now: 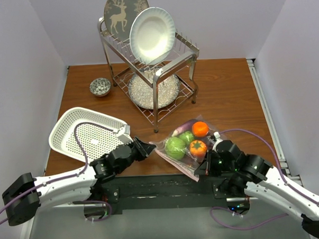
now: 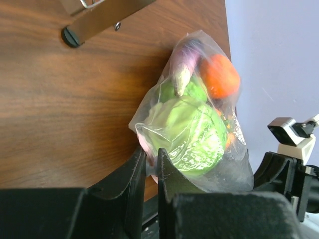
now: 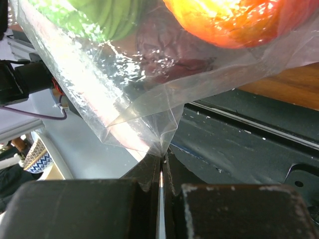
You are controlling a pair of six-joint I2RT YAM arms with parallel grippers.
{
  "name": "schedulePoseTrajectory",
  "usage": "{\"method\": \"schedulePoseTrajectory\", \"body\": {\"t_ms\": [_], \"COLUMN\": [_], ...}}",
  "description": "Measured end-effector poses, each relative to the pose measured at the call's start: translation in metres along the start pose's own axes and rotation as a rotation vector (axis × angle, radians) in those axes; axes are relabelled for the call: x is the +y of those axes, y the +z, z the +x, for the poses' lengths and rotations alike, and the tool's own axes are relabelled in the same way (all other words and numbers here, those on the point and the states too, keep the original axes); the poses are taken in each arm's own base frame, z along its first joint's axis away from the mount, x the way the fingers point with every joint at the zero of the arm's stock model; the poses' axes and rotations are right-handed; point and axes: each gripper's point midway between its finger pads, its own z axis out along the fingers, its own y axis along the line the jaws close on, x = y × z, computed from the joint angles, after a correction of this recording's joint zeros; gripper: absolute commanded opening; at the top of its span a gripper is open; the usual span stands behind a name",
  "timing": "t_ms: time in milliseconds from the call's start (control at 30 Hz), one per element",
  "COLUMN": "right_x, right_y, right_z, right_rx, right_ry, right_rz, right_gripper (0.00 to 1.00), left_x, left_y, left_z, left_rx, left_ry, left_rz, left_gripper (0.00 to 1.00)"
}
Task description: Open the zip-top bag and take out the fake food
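The clear zip-top bag (image 1: 178,157) lies at the table's front edge between my two arms, its pinkish zip strip (image 1: 174,165) along the near side. Inside it shows the fake food: a green cabbage-like ball (image 1: 175,147), a lime (image 1: 187,137), an orange fruit (image 1: 200,129), a red-orange fruit (image 1: 197,148) and a pale purple piece (image 1: 181,129). My left gripper (image 2: 152,160) is shut on the bag's left zip corner (image 2: 144,144). My right gripper (image 3: 162,157) is shut on a pinch of the bag's film (image 3: 149,119) at its right corner.
A white perforated basket (image 1: 70,128) lies at the left, just behind the left arm. A metal dish rack (image 1: 152,72) with plates stands at the back centre. A small patterned bowl (image 1: 100,86) sits to the rack's left. Black base plate (image 1: 162,185) runs along the near edge.
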Motion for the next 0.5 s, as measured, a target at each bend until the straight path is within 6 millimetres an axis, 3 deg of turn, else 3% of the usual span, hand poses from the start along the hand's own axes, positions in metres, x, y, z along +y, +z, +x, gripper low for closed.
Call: {"method": "schedulePoseTrajectory", "body": {"t_ms": [67,100,133,267,367,500], "right_x": [0.001,0.001,0.002,0.006,0.020,0.054], "right_y": [-0.001,-0.002,-0.003,-0.009,-0.015,-0.022], "right_z": [-0.001,-0.002,-0.002,-0.008,-0.020,-0.042], "right_rx": [-0.003,-0.006,-0.009,-0.028,-0.039,-0.079], "right_ry": [-0.007,-0.012,-0.016,-0.061,-0.119,-0.220], "right_rz": [0.001,0.001,-0.001,0.007,0.020,-0.014], "right_gripper": [0.06,0.12,0.29,0.49,0.50,0.47], "left_x": [-0.003,-0.003,-0.003,-0.003,-0.006,-0.018], "left_y": [-0.001,-0.001,-0.001,0.002,0.003,0.005], "left_z": [-0.004,-0.005,-0.005,-0.008,-0.010,-0.014], "left_rx": [-0.009,-0.009,-0.008,-0.003,0.006,0.018], "left_ry": [0.022,0.036,0.047,0.103,0.144,0.178], "left_rz": [-0.003,-0.007,-0.012,-0.040,-0.054,-0.054], "left_gripper": [0.00,0.00,0.00,0.00,0.00,0.00]}}
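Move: The right fingers still pinch the near right corner of the bag's mouth; the bag's middle is about 10 cm ahead of them, 4 cm left and 4 cm lower. Inside, the orange pepper lies some 10 cm straight ahead, the cabbage 10 cm ahead and 7 cm left, and the orange about 16 cm ahead and 2 cm right, all slightly below. The left hand holds the other mouth corner, with the bag's middle level with it, 11 cm right and 5 cm lower. Up and forward goes the right hand, after first easing its fingers open to about half and letting go of the bag's corner; it rises about 6 cm, slightly leftward too, while its fingertips swing outward by 10 to 15 degrees. The left hand keeps its pinch on the far corner, lifting some 2 cm and rolling about 10 degrees, left side up. ##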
